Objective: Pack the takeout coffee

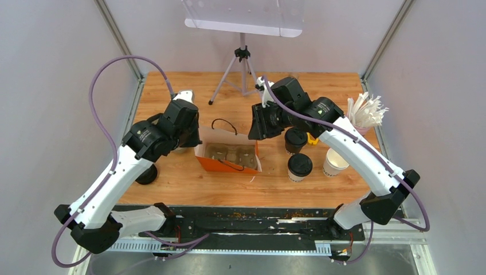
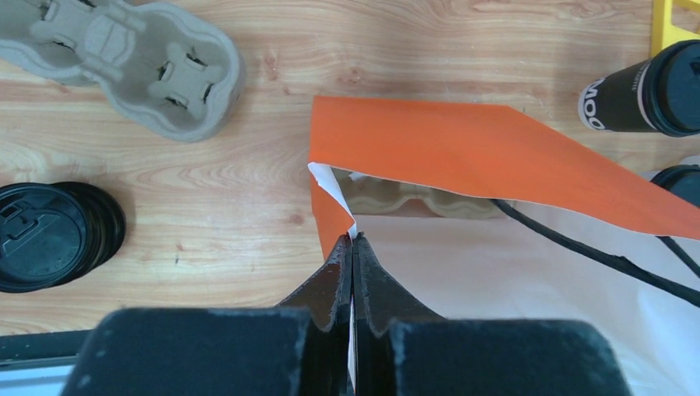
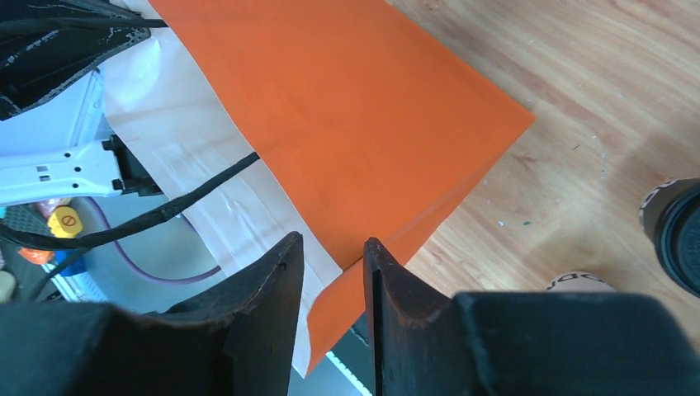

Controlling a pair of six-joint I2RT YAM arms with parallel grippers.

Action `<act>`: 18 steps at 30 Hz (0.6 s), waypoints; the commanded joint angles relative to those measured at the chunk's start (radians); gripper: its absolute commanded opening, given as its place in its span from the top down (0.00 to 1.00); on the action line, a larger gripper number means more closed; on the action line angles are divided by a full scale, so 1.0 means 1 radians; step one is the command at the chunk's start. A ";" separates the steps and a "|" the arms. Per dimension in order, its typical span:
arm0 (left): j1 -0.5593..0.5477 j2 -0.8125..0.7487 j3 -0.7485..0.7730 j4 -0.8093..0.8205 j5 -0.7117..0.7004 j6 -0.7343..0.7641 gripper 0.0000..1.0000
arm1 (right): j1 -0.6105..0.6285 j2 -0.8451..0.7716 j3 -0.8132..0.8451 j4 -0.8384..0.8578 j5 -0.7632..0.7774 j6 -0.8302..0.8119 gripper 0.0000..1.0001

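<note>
The orange paper bag point(image 1: 228, 162) stands open at mid-table, with a brown pulp tray point(image 1: 232, 153) inside it. My left gripper point(image 2: 353, 239) is shut on the bag's left rim point(image 2: 330, 210); in the top view it point(image 1: 196, 143) sits at the bag's left end. My right gripper point(image 3: 334, 242) is open, and the bag's right rim point(image 3: 388, 247) passes between its fingers without being pinched. Two takeout coffee cups with black lids point(image 1: 296, 139) point(image 1: 300, 166) stand right of the bag. A white cup without a lid point(image 1: 335, 162) stands beside them.
A pink cup of white straws point(image 1: 367, 114) stands at the right rear. A second pulp tray point(image 2: 124, 62) and a stack of black lids point(image 2: 54, 235) lie left of the bag. A tripod point(image 1: 240, 74) stands at the back. A yellow piece point(image 1: 312, 139) lies behind the cups.
</note>
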 commanded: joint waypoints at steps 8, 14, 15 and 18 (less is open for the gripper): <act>0.065 0.007 0.053 -0.002 0.117 0.046 0.99 | -0.002 -0.031 0.051 -0.043 0.039 0.056 0.54; 0.080 0.006 0.057 -0.001 0.139 0.082 0.77 | -0.015 -0.059 0.083 -0.057 0.197 -0.078 0.21; 0.080 0.006 0.058 0.003 0.141 0.087 0.75 | -0.018 -0.072 0.081 -0.047 0.222 -0.095 0.16; 0.080 0.007 0.068 0.006 0.136 0.094 0.60 | -0.021 -0.127 0.038 0.008 0.332 -0.117 0.00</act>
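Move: The left fingers are shut on the left rim of the orange bag, which leans back towards the robot, its middle about 9 cm to their right and 14 cm below. An empty cup carrier lies some 12 cm ahead and 9 cm left of this hand. The bag's middle is about 8 cm left of the right hand and 14 cm below; from that hand, the nearer black-lidded cup stands 5 cm back and 14 cm right, the farther 7 cm ahead and 12 cm right. The left fingers keep their pinch on the bag's left rim at first, then part to about a quarter open with the rim still between them, that hand staying in place. The right fingers spread from a third open to nearly full at the opposite rim corner and come free of it, the hand drawing off about 3 cm to the right, then also slightly forward and up. ##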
